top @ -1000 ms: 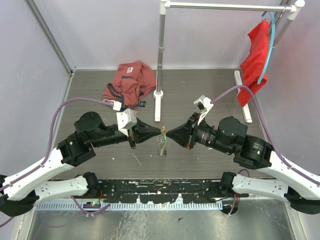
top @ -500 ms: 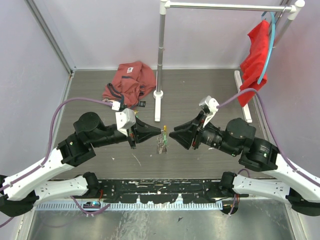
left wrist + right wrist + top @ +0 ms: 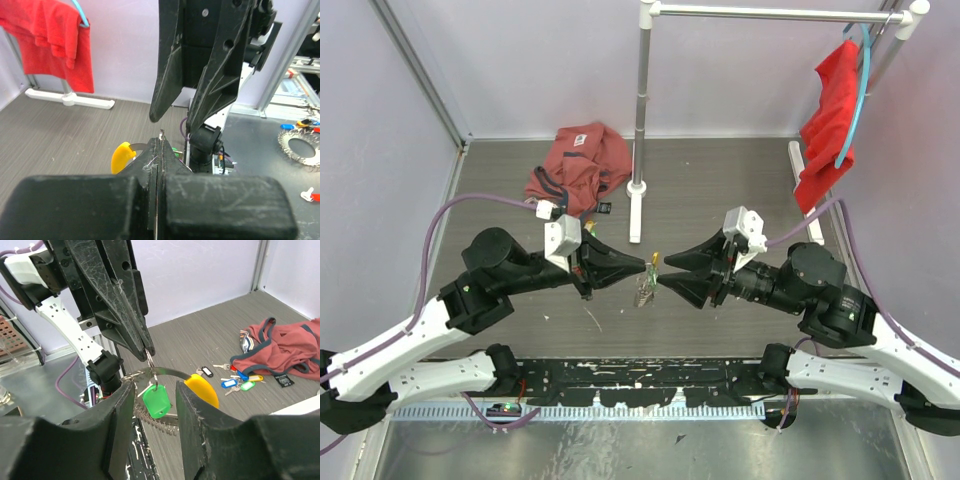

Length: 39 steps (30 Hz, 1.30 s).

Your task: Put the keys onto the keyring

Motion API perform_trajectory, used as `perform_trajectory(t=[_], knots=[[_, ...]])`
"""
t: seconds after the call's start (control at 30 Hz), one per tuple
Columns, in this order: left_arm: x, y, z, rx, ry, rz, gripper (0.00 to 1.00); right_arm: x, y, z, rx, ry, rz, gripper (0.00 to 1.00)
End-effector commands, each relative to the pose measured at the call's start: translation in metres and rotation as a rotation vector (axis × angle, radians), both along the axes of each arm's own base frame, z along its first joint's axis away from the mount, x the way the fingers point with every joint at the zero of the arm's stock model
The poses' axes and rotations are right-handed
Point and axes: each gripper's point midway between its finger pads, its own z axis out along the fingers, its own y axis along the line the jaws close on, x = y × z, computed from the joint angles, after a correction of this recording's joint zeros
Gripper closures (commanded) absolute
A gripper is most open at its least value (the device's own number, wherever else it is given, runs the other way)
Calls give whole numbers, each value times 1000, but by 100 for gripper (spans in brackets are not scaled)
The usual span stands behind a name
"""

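My left gripper is shut on the top of the keyring and holds it above the table. In the right wrist view the left gripper pinches a small ring. Below it hang the curved metal band, a green-tagged key, the yellow tag and a row of silvery keys. My right gripper faces it, open, its fingers on either side of the green tag without touching it. Several loose keys lie on the floor by the cloth. The left wrist view shows the left gripper shut and the yellow tag.
A crumpled red garment lies at the back left. A clothes rack pole stands mid-back on a white foot, and a red cloth hangs at the right. Another toothed ring lies beyond the right arm's base.
The right gripper has opened and drawn back a little to the right from the left gripper's tip. The left gripper stays shut, and the keyring still hangs from it.
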Motion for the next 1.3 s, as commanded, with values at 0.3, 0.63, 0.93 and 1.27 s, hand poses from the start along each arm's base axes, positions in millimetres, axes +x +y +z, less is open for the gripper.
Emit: perform_trajectory(t=[0.3,0.63,0.93,1.27], knots=[[-17,-1,24,-108,-20,-90,100,-12,9,29,93,-105,90,66],[-19,-1,24,-109,-20,-98,100,-13,16,25,77,-94,111,73],[-17,-3,20,-97,-15,-94,100,-16,15,29,82,-104,126,99],[-16,5,8,15,-52,-70,63,-23,5,16,-169,-81,167,99]])
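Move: Pinched in the left fingertips, the small metal ring stands about 3 cm to the left of the right hand, level with it and straight between its open fingers; it lies about 2 cm to the left hand's right. From the right hand, the green tag hangs some 3 cm to the left and 4 cm lower, neither ahead nor back, while the yellow tag is about 4 cm ahead, 3 cm left and 3 cm lower. Easing back and slightly up, then left by about 2 cm, the right hand closes its open fingers on the small metal ring that the left fingertips still hold. The left hand draws back and up a little over 1 cm with it, waits until that grip is shut, then spreads its fingers to let go and dips about 1 cm; the right hand keeps its pinch. ##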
